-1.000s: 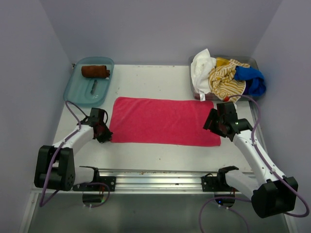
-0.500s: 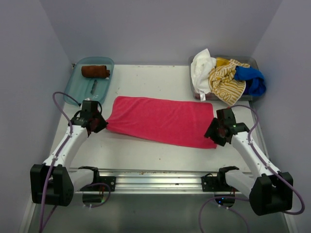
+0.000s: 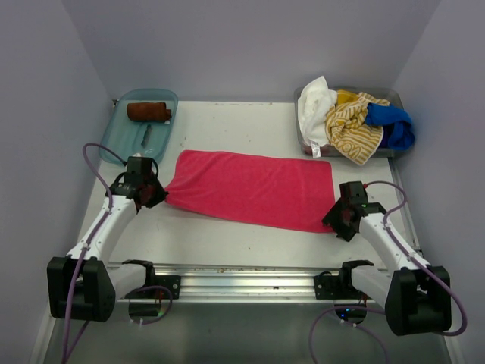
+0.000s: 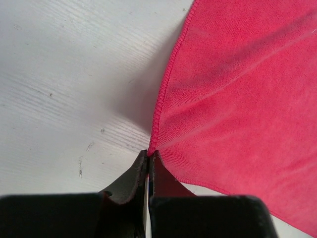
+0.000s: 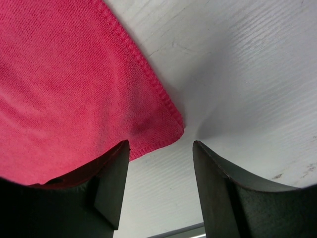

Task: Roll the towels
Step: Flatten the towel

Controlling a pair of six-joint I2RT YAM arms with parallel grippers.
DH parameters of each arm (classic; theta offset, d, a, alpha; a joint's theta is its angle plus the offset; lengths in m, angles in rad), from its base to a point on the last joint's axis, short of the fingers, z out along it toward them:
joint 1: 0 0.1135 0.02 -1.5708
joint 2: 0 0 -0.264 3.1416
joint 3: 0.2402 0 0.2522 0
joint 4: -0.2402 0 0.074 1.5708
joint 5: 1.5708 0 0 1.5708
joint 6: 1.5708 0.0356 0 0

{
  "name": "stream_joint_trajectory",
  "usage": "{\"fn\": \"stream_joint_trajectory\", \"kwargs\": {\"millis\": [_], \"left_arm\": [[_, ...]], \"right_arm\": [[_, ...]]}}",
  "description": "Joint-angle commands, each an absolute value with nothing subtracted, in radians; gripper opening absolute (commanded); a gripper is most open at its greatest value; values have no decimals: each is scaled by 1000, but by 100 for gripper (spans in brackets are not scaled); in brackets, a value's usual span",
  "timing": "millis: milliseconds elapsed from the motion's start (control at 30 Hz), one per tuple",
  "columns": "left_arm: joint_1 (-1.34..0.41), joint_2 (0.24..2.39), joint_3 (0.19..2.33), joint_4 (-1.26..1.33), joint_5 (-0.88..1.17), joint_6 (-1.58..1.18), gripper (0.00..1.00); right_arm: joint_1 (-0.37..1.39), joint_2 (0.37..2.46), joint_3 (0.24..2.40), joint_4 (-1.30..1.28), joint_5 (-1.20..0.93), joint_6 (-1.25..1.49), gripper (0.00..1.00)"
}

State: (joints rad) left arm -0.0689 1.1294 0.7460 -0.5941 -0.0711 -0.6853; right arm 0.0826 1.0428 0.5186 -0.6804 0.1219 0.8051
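A hot pink towel (image 3: 250,188) lies spread flat across the middle of the table. My left gripper (image 3: 157,194) is shut on its near left corner; in the left wrist view the hemmed corner (image 4: 151,145) is pinched between the closed fingertips of the gripper (image 4: 149,153), and the towel (image 4: 237,99) lifts slightly there. My right gripper (image 3: 337,221) stands open at the near right corner. In the right wrist view that corner (image 5: 171,130) lies just ahead of the gap in the gripper (image 5: 161,145), untouched. More towels, white (image 3: 313,106), striped (image 3: 351,130) and blue (image 3: 391,124), are piled at the back right.
A rolled rust-brown towel (image 3: 148,111) rests in the teal tray (image 3: 121,145) at the back left. The piled towels sit in a clear bin (image 3: 391,92). A metal rail (image 3: 242,277) runs along the near edge. Walls close in on both sides.
The left gripper shut on the towel's near left corner and lifted it. The right gripper moved nearer, down to the near right corner.
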Motion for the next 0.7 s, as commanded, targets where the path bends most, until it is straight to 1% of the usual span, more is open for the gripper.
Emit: {"fn": "stream_joint_trajectory", "kwargs": {"millis": [0,100,200,300,333,367,400,467,567,600,667], "left_arm": [[-60,1134,758,-584,-58,-655,0],[-60,1138,756,-577,-58,-647,0],[-61,1137,755,-575,-60,-641,0],[-60,1135,761,-575,-60,-640,0],[-61,1135,762,-578,-58,-637,0],[-61,1135,767,-580,-58,-632,0],[-61,1134,778,-583,-61,-629,0],[-60,1131,802,-594,-66,-604,0],[-60,1123,899,-636,-72,-571,0],[-60,1121,963,-647,-71,-563,0],[-60,1115,1029,-686,-71,-551,0]], "right_arm": [[77,1060,508,-620,161,842,58],[72,1095,499,-586,176,847,57],[72,1137,497,-546,193,845,53],[71,1164,500,-506,204,836,37],[69,1170,509,-505,206,838,20],[68,1175,521,-509,204,838,8],[69,1177,534,-528,196,835,0],[69,1160,589,-561,201,831,0],[67,1071,692,-644,219,804,0],[67,1024,724,-661,236,784,0],[66,993,837,-724,259,759,0]]}}
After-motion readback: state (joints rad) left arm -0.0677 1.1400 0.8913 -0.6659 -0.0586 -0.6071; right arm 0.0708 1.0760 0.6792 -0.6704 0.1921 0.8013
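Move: The pink towel's near right corner lies just about under the open right gripper, some 2 cm ahead, 1 cm right and 2 cm below. The far right corner is about 21 cm ahead and level sideways, the towel basket's middle roughly 36 cm ahead and 8 cm right. The left gripper already holds the near left corner off the table; from it, the near right corner lies about 50 cm right, 6 cm back and 8 cm lower. Ease the right gripper down about 1 cm, forward and slightly right over the towel's near right corner, and shut the fingers to pinch that corner. Then lift it briskly, some 6 cm up and 3 cm forward, tipping the fingertips a little outward. Hold the left gripper still with its corner pinched, then raise it about 4 cm at the same time. ##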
